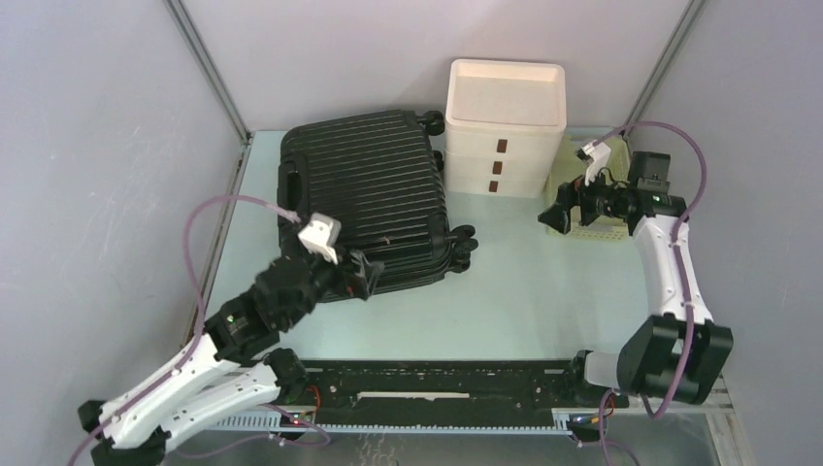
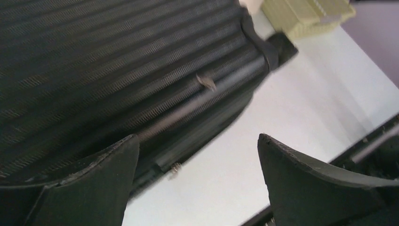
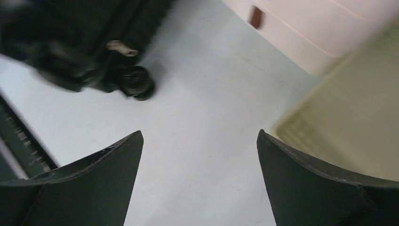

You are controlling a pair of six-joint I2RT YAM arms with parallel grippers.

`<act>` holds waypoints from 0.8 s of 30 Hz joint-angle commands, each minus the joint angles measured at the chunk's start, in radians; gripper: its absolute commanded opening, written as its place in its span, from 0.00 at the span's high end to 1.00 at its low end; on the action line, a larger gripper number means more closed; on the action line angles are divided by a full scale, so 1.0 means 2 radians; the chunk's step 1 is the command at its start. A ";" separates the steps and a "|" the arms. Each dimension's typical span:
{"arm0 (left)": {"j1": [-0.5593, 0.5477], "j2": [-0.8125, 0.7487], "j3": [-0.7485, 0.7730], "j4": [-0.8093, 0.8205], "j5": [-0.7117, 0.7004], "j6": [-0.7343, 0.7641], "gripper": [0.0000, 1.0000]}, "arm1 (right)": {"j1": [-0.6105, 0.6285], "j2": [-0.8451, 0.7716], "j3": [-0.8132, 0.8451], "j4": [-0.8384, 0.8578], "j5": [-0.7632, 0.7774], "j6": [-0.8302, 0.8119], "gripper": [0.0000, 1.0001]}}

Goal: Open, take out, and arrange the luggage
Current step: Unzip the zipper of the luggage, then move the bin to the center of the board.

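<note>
The luggage [image 1: 364, 189], a black ribbed hard-shell suitcase, lies flat and closed on the table's left half, wheels toward the right. My left gripper [image 1: 367, 275] hovers at its near edge, open and holding nothing. In the left wrist view the ribbed shell [image 2: 117, 70] fills the upper left, a small metal zipper pull [image 2: 175, 168] shows at its seam, and the left gripper [image 2: 197, 141] spans bare table beside that edge. My right gripper [image 1: 561, 216] stands open and empty over the table to the right of the suitcase; in its wrist view the right gripper [image 3: 198, 136] frames bare table, with a suitcase wheel [image 3: 136, 82] ahead.
A white three-drawer box [image 1: 505, 126] stands at the back, right of the suitcase. A pale yellow slatted basket [image 1: 594, 225] sits at the right, partly hidden by my right wrist. The pale table [image 1: 524, 291] is walled on the left, back and right. A black rail [image 1: 437, 388] runs along the near edge.
</note>
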 commanded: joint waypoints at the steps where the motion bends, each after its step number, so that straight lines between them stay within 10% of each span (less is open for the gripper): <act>1: 0.118 0.042 0.100 -0.008 0.160 0.121 0.00 | 0.010 0.041 0.005 0.091 0.157 0.046 0.00; 10: 0.152 0.025 0.040 0.024 0.096 0.170 0.00 | 0.054 0.181 0.064 0.143 0.293 0.111 0.07; 24: 0.161 -0.010 0.011 0.043 0.143 0.159 0.00 | 0.045 0.263 0.098 0.108 0.314 0.138 0.71</act>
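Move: The zip pull on the luggage's near side lies about 14 cm straight below the open left hand; the luggage's near-right wheels stand some 19 cm to that hand's right, 10 cm farther out and 13 cm below. From the right hand, the place on the basket's left rim is roughly 12 cm ahead, 6 cm right and 15 cm down. The drawer box is about 24 cm ahead, 9 cm left and 9 cm down. The right hand plunges about 15 cm down and some 12 cm forward, bearing about 6 cm right, away from the luggage wheels and onto the basket's left rim, its wrist turning some 25 degrees clockwise and tipping down as the fingers close from wide open to about a third, one on each side of the rim. The left hand, fingers staying wide open, climbs forward and to its left over the luggage's near side, then sinks most of the way back, ending only slightly higher and about 5 cm from where it was, touching nothing. ##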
